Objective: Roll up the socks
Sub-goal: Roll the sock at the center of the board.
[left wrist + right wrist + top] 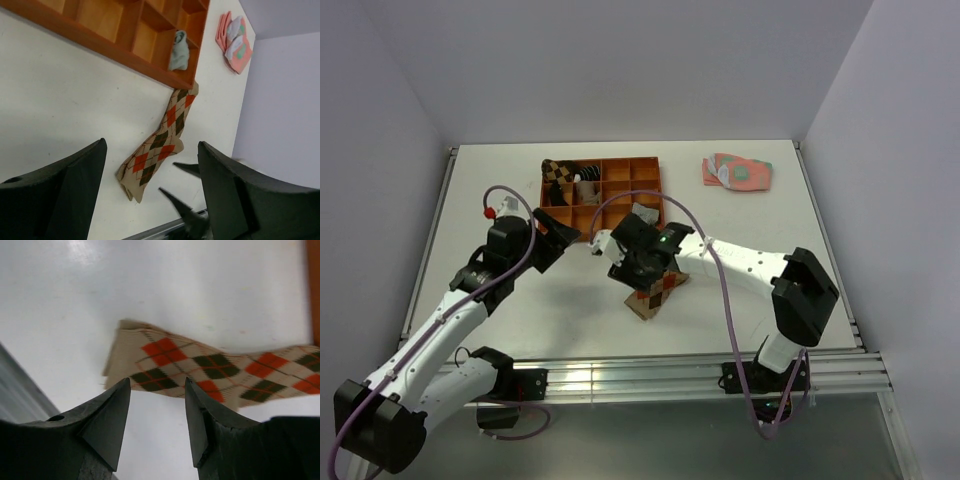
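The tan sock (160, 145) with orange and dark-brown diamonds lies flat and stretched out on the white table, one end touching the corner of the orange tray (90, 42). The grey sock (179, 50) sits bunched in the tray's corner compartment. My right gripper (156, 382) hovers open just above the tan sock (200, 365) near its free end, with nothing between the fingers. In the top view it (645, 283) covers most of that sock (662, 293). My left gripper (560, 240) stands open to the left, apart from the sock and empty.
The orange tray (620, 165) has several compartments, with dark patterned items in its far left ones. A pink-and-green sock pair (738, 172) lies at the back right. A metal rail (650, 375) runs along the table's near edge.
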Robot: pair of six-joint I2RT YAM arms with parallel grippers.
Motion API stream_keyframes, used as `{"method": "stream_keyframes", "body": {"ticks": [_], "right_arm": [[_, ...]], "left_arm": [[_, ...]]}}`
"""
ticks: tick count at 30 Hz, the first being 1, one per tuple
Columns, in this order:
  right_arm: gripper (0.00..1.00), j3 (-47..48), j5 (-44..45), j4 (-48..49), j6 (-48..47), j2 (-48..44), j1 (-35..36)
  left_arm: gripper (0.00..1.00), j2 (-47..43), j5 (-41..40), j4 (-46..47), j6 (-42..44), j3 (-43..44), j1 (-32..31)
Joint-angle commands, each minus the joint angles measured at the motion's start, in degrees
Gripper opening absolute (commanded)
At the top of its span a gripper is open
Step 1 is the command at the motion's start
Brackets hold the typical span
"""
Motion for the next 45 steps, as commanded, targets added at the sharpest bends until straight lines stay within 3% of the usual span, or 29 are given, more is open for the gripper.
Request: {"method": "stream_keyframes", "body": {"ticks": [1,9,33,39,45], "right_arm": [[0.55,-3.5,-0.3,1.3,3.1,-0.9,4.2],[0.54,-3.6,2.9,3.3,5.1,3.3,9.4],[0.55,-11.5,0.2,8.8,4.0,7.8,10.5],[0.42,-13.4,0.7,9.1,-0.1,5.0,9.8],[0.28,-14.2,-11.4,6.0,-5.0,0.4,3.8]], "left_arm": [[0.79,-0.9,0.1,-4.1,5.2,7.1,0.2],[0.8,-2.9,-3.0,-10.9,8.1,12.5,0.3],[0.77,1.3,-1.0,-5.4,5.3,7.3,0.3],[0.77,2.0,-0.2,-0.3,2.9,3.1,0.3],[0.74,3.0,1.9,8.1,0.5,-2.2,0.0]]}}
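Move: The cuff end of the argyle sock lies about 6 cm back and 1 cm to the right of the open right hand, some 9 cm below. The sock's middle is 2 cm ahead and 6 cm right of that hand, at table height; the grey sock in its tray compartment lies about 17 cm ahead, straight in line. From the left hand, the cuff is roughly 11 cm back, 16 cm right and 17 cm below. Back and down, the right hand swings about 6 cm towards its base, then sinks nearly straight to the table, some 8.5 cm lower in all, coming to the argyle sock's cuff. There the half-open fingers close by about half and pinch the cuff edge. The left hand, empty and open, rises about 6 cm and sinks again to slightly below its start. ##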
